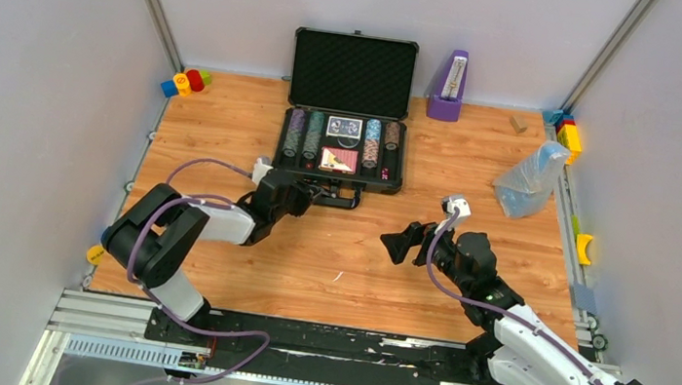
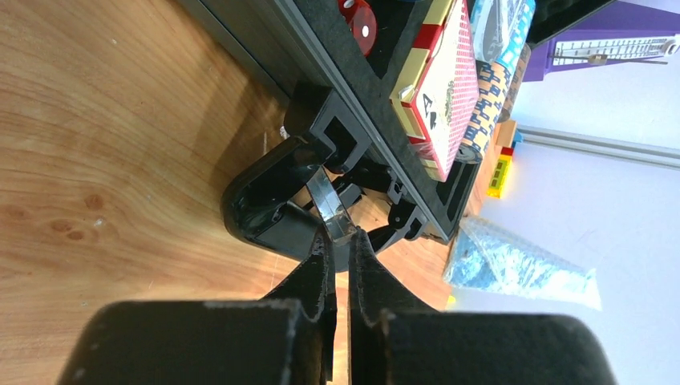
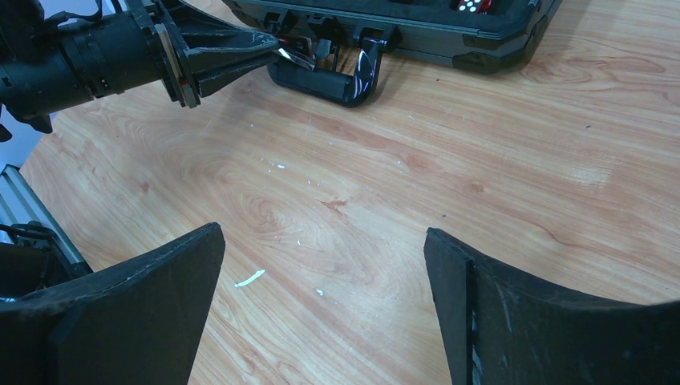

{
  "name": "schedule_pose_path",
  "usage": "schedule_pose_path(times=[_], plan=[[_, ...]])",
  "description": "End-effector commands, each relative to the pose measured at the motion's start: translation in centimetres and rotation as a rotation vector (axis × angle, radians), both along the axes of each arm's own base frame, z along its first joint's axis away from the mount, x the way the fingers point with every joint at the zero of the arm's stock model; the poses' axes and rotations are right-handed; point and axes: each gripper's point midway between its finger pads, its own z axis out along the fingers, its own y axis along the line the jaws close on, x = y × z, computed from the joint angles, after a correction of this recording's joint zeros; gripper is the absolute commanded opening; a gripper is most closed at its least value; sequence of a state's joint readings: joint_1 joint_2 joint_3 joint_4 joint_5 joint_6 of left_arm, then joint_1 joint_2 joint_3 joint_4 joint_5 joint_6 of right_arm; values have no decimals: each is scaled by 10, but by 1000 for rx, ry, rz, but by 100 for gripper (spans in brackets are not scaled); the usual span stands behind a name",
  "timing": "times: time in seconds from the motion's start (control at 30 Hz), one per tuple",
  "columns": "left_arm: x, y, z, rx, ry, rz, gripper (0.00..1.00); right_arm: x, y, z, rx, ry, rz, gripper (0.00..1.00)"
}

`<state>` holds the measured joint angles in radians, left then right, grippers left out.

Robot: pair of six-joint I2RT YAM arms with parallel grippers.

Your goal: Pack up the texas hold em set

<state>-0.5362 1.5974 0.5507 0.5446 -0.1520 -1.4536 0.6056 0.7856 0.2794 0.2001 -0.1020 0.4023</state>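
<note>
The black briefcase [image 1: 338,180] lies open at the back middle, its foam-lined lid [image 1: 353,73] upright. Inside stand rows of poker chips [image 1: 295,133], a blue card deck [image 1: 344,127] and a red card deck [image 1: 339,160]. My left gripper [image 1: 310,190] is at the case's front wall by the handle [image 1: 341,198]. In the left wrist view the gripper [image 2: 341,234] is shut on a silver metal latch [image 2: 329,196] beside the handle [image 2: 265,200]. My right gripper [image 1: 397,244] hangs open over bare wood [image 3: 321,233], holding nothing, to the right of the case.
A purple metronome [image 1: 448,86] stands right of the lid. A clear plastic bag [image 1: 530,179] lies at the right. Coloured blocks sit in the back left corner [image 1: 184,82] and the back right corner [image 1: 568,132]. A small wooden block [image 1: 518,124] lies near the back edge.
</note>
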Motion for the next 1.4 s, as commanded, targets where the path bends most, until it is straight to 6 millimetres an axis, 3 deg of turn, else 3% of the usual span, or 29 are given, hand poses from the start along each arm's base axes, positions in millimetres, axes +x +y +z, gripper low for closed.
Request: schedule_pose_path(times=[0.0, 0.23, 0.4, 0.53, 0.63, 0.8, 0.9, 0.93, 0.97, 1.0, 1.1, 1.17, 1.2, 1.27, 1.37], plan=[[-2, 7, 14, 12, -38, 20, 0, 3, 3, 16, 35, -43, -4, 98], [-17, 24, 30, 42, -43, 45, 0, 4, 3, 16, 36, -45, -4, 98], [-22, 31, 57, 58, -105, 42, 0, 3, 4, 16, 37, -44, 0, 98], [-18, 22, 80, 100, -197, -32, 0, 3, 4, 17, 38, -45, 4, 98], [-9, 6, 108, 113, -310, -117, 0, 3, 4, 17, 39, -45, 5, 97], [11, -8, 124, 152, -376, -161, 0, 3, 4, 18, 39, -49, 6, 97], [28, -10, 118, 173, -366, -167, 0, 3, 4, 18, 37, -51, 3, 97], [35, -12, 126, 161, -388, -172, 0, 3, 4, 18, 35, -51, 3, 97], [39, -15, 118, 156, -371, -193, 0, 3, 3, 18, 34, -50, 1, 97], [48, -14, 126, 142, -389, -188, 0, 3, 3, 17, 33, -49, 0, 97], [57, -23, 115, 105, -352, -248, 1, 4, 2, 18, 31, -52, -2, 97], [58, -21, 108, 125, -315, -258, 23, 4, 2, 18, 28, -53, -6, 97], [54, -20, 99, 139, -279, -265, 41, 4, 1, 18, 27, -54, -9, 97], [44, -17, 89, 164, -247, -284, 59, 4, 1, 18, 28, -55, -12, 98], [22, -19, 81, 222, -245, -393, 72, 4, 1, 17, 28, -52, -10, 98]])
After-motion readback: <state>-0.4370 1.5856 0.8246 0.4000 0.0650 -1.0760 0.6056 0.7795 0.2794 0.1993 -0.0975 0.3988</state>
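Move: The left hand is already shut on the edge of the clear all-in triangle at the case handle; the triangle's middle lies about 2 cm ahead and 2 cm right. The card box in the open case, where the hand heads, is roughly 9 cm ahead, 3 cm right and 2 cm lower. The handle's middle is level fore and aft, 3 cm right and 3 cm down; the left red die is 6 cm ahead, 4 cm left and 2 cm down. From the idle right hand the card box lies some 21 cm ahead, 17 cm left and 7 cm below. The left hand, fingers shut at the triangle's edge, draws back and left about 2.5 cm each while rising some 6 cm out of the handle, then swings about 8 cm forward and 4 cm right over the case's front rim, still climbing until nearly 11 cm up. There it sinks about 3 cm and opens the fingers to two-thirds in front of the card box, having tipped the fingertips up and turned clockwise by some 15 degrees each, with no triangle between them any longer. ##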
